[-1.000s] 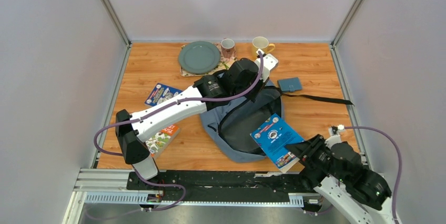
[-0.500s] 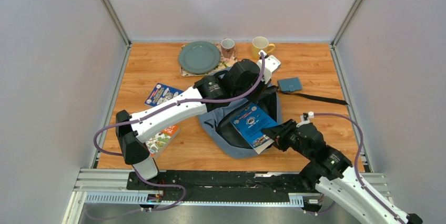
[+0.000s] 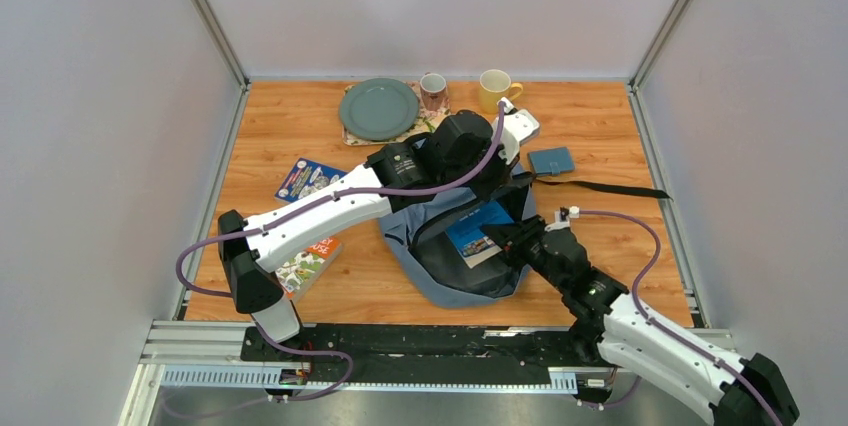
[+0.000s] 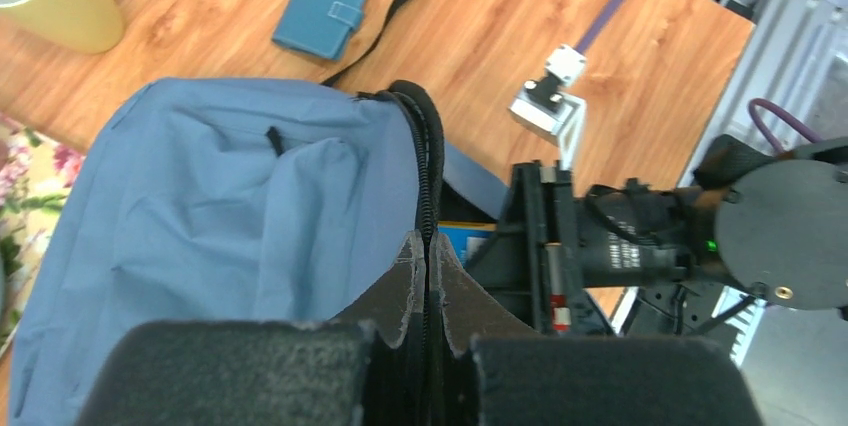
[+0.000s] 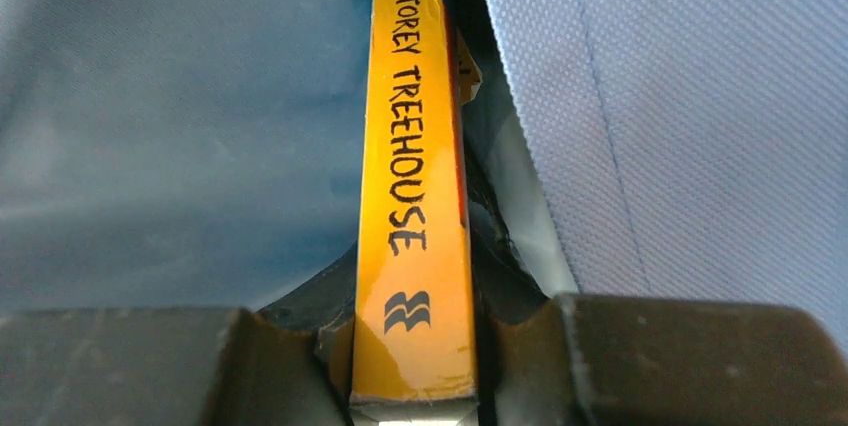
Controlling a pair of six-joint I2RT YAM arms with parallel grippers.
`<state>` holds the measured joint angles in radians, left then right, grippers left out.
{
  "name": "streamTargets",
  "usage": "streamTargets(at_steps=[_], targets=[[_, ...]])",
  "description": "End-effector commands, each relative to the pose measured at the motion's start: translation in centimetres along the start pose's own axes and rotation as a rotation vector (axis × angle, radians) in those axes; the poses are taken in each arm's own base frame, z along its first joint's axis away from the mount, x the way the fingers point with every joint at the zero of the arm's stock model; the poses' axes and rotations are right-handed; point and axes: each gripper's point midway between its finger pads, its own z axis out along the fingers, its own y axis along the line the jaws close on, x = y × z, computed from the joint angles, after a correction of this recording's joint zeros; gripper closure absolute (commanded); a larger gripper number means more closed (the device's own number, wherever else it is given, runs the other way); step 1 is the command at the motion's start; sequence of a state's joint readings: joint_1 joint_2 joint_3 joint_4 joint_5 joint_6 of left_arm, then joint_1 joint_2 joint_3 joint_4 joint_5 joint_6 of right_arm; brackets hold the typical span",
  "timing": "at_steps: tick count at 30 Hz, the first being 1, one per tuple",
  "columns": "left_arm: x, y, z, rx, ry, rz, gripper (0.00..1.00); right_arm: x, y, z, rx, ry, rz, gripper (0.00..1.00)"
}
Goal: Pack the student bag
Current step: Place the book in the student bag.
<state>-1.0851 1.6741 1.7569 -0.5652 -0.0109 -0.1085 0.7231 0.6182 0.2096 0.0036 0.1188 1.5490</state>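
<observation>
The student bag, a soft grey-blue backpack with black zipper trim, lies mid-table with its mouth gaping. My left gripper is shut on the black zipper edge of the bag and holds the opening up. My right gripper is shut on a blue-covered book whose far half sits inside the opening. In the right wrist view the book's orange spine, lettered "Storey Treehouse", is clamped between the fingers of the right gripper, with bag fabric on both sides.
A small teal case and a black strap lie right of the bag. A green plate, a patterned mug and a yellow mug stand at the back. Two more books lie at the left.
My right arm has carried the blue book from the bag's front right corner up and left into its opening. My left gripper has kept its hold on the zipper edge, shifting slightly right.
</observation>
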Motion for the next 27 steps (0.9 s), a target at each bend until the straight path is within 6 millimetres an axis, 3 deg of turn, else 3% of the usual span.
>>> streamTargets(at_steps=[1, 5, 6, 8, 9, 11, 12, 14, 15, 18, 20, 25, 26, 27], targets=[[-6.0, -2.5, -3.0, 0.126, -0.186, 0.025, 1.0, -1.6, 10.5, -0.6, -0.387, -0.091, 0.042, 1.0], [-6.2, -3.0, -2.8, 0.149, -0.197, 0.023, 1.0, -2.3, 10.0, 1.3, -0.359, -0.146, 0.022, 1.0], [-6.3, -3.0, -2.8, 0.15, -0.198, 0.021, 1.0, -2.3, 8.9, 2.5, -0.314, -0.157, 0.004, 1.0], [-6.5, -3.0, -2.9, 0.15, -0.209, 0.019, 1.0, -2.1, 9.1, 3.6, -0.305, -0.151, 0.003, 1.0], [-6.6, -3.0, -3.0, 0.148, -0.212, 0.02, 1.0, -1.8, 8.1, 4.7, -0.266, -0.144, -0.011, 1.0], [-6.6, -3.0, -3.1, 0.152, -0.214, 0.025, 1.0, -1.6, 8.8, 5.6, -0.274, -0.142, -0.022, 1.0], [-6.5, -3.0, -3.0, 0.151, -0.211, 0.025, 1.0, -1.6, 7.9, 6.7, -0.239, -0.152, -0.029, 0.99], [-6.3, -2.9, -3.0, 0.15, -0.207, 0.031, 1.0, -1.9, 8.4, 7.5, -0.247, -0.175, -0.041, 0.96], [-6.2, -3.0, -3.0, 0.151, -0.205, 0.031, 1.0, -2.2, 7.4, 8.4, -0.212, -0.198, -0.046, 0.93], [-5.8, -2.7, -2.9, 0.138, -0.207, 0.031, 1.0, -2.3, 6.3, 9.9, -0.142, -0.209, -0.059, 0.79], [-5.6, -2.5, -3.0, 0.126, -0.208, 0.035, 1.0, -1.7, 4.0, 10.5, -0.034, -0.174, -0.093, 0.69], [-4.6, -1.2, -2.9, 0.058, -0.199, 0.032, 1.0, 0.3, 1.2, 9.9, 0.108, -0.049, -0.2, 0.46], [-3.9, -0.9, -2.7, 0.046, -0.188, 0.027, 1.0, 0.7, 1.0, 9.6, 0.12, -0.018, -0.214, 0.19], [-3.8, -0.6, -2.7, 0.028, -0.187, 0.024, 1.0, 0.8, 1.1, 9.2, 0.126, -0.007, -0.238, 0.17]])
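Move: The right hand grips the book by its spine, already over the student bag's open mouth. The bag's middle is about 5 cm ahead, 6 cm to the left and 8 cm below. The blue wallet lies some 18 cm ahead and 15 cm right, on the table roughly 12 cm below. The left hand has the zip rim pinched. From this left hand the bag's middle is 1 cm ahead, 5 cm left and 25 cm below. Still pinching the book's spine, the right hand drives it deeper into the bag, about 8 cm forward, with some 5 cm to the left and, after a slight lift, 3 to 4 cm down under the raised rim. At the end the right fingers open wide, letting go of the book as the hand starts easing back. The left hand keeps its pinch on the rim, giving back barely 2 cm. ##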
